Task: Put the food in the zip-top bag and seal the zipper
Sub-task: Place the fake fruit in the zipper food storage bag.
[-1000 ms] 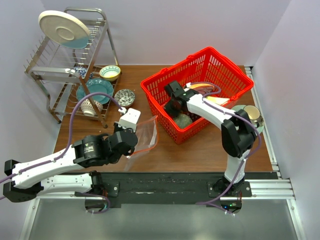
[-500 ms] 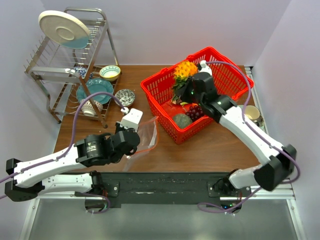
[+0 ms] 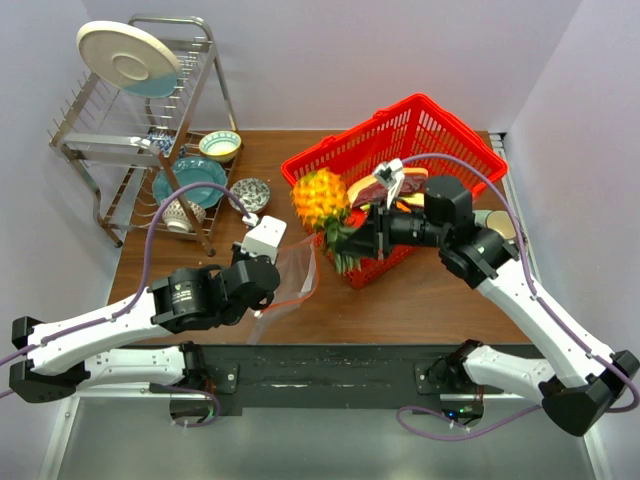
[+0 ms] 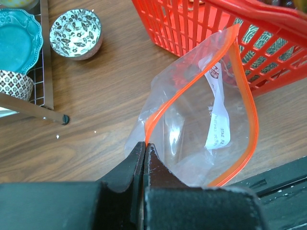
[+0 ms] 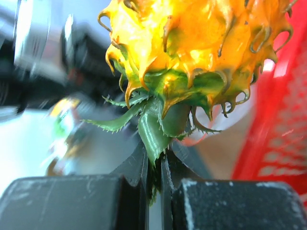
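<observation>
The food in view is a yellow-orange toy pineapple (image 3: 319,197) (image 5: 192,38), hanging in the air just left of the red basket. My right gripper (image 3: 358,240) (image 5: 156,163) is shut on its spiky green crown (image 5: 160,127), with the fruit pointing to the back and a little left. The clear zip-top bag (image 3: 296,270) (image 4: 206,124) hangs from my left gripper with its mouth gaping open. My left gripper (image 3: 270,298) (image 4: 145,146) is shut on the near end of the red-orange zipper (image 4: 163,108). A white label (image 4: 218,115) shows inside the bag.
The red mesh basket (image 3: 440,140) (image 4: 268,43) stands at the back right, holding a pink-red slice (image 3: 375,185). At the left a dish rack (image 3: 150,130) carries a plate (image 3: 128,58), a teal plate (image 3: 190,180) and bowls. A patterned bowl (image 3: 249,192) (image 4: 76,33) sits beside the rack.
My right gripper has lifted the pineapple out of the basket and carried it left and forward, toward the bag's mouth. The left gripper has kept its hold on the bag.
</observation>
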Tool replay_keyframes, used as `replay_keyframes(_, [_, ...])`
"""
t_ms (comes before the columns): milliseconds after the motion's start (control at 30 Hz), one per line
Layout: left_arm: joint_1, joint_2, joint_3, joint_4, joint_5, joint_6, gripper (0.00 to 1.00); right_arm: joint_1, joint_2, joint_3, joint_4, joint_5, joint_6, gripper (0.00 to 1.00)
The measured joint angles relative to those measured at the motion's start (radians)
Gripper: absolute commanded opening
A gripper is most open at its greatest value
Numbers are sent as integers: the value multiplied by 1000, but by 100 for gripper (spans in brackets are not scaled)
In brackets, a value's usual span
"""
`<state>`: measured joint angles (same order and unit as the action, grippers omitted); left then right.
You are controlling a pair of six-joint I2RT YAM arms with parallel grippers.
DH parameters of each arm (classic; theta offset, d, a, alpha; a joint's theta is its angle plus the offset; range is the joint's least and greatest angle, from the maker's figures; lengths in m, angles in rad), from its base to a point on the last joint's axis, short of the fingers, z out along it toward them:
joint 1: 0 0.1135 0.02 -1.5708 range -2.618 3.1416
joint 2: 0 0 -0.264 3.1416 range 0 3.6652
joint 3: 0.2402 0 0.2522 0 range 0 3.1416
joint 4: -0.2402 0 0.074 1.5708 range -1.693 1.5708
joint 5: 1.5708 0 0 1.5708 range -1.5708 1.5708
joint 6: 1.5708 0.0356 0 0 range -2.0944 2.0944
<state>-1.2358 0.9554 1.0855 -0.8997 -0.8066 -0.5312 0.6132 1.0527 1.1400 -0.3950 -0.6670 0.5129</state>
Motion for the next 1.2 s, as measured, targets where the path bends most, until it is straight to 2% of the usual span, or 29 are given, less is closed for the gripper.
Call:
replay_keyframes(200, [0, -4, 5, 0, 0, 0, 0, 5, -131, -134, 32, -164, 72, 0])
replay_keyframes(333, [0, -12, 5, 0, 0, -1, 0, 67, -147, -203, 49, -215, 106, 0])
replay_keyframes(567, [0, -26, 13, 1, 14, -3, 0, 238, -12, -215, 12, -167, 95, 0])
replay_keyframes(867, [0, -114, 26, 6, 39, -7, 0, 242, 101, -189, -9, -3, 110, 0])
replay_keyframes(1000, [0, -157, 19, 66, 92, 19, 0, 242, 194, -134, 9, 27, 163, 0])
replay_keyframes(1200, [2, -153, -17, 163, 171, 57, 0, 247, 340, 33, 38, 47, 229, 0])
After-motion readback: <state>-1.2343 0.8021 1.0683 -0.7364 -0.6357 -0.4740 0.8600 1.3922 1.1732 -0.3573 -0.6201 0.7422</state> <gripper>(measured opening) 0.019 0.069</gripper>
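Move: The right hand grips the pineapple by its leaves, with the fruit's body about 8 cm ahead of the fingers and 4 cm to their left. The bag's open mouth lies some 9 cm left of that hand, 2 cm back and 11 cm below it, while the red basket's middle is about 26 cm ahead, 11 cm right and 25 cm down. From the left hand, which pinches the zipper edge, the mouth is about 7 cm right, level fore-and-aft, 4 cm lower; the basket's middle is roughly 26 cm ahead, 27 cm right and 17 cm below. Back about 10 cm and down, the right hand swings the pineapple clear, then curves forward and left into the bag's mouth, its forward side tipping down some 20 degrees and its shut fingers still holding the leaves. Late on, the left hand raises the bag about 4 cm, easing slightly back and right with a roll, and keeps its pinch on the zipper. ##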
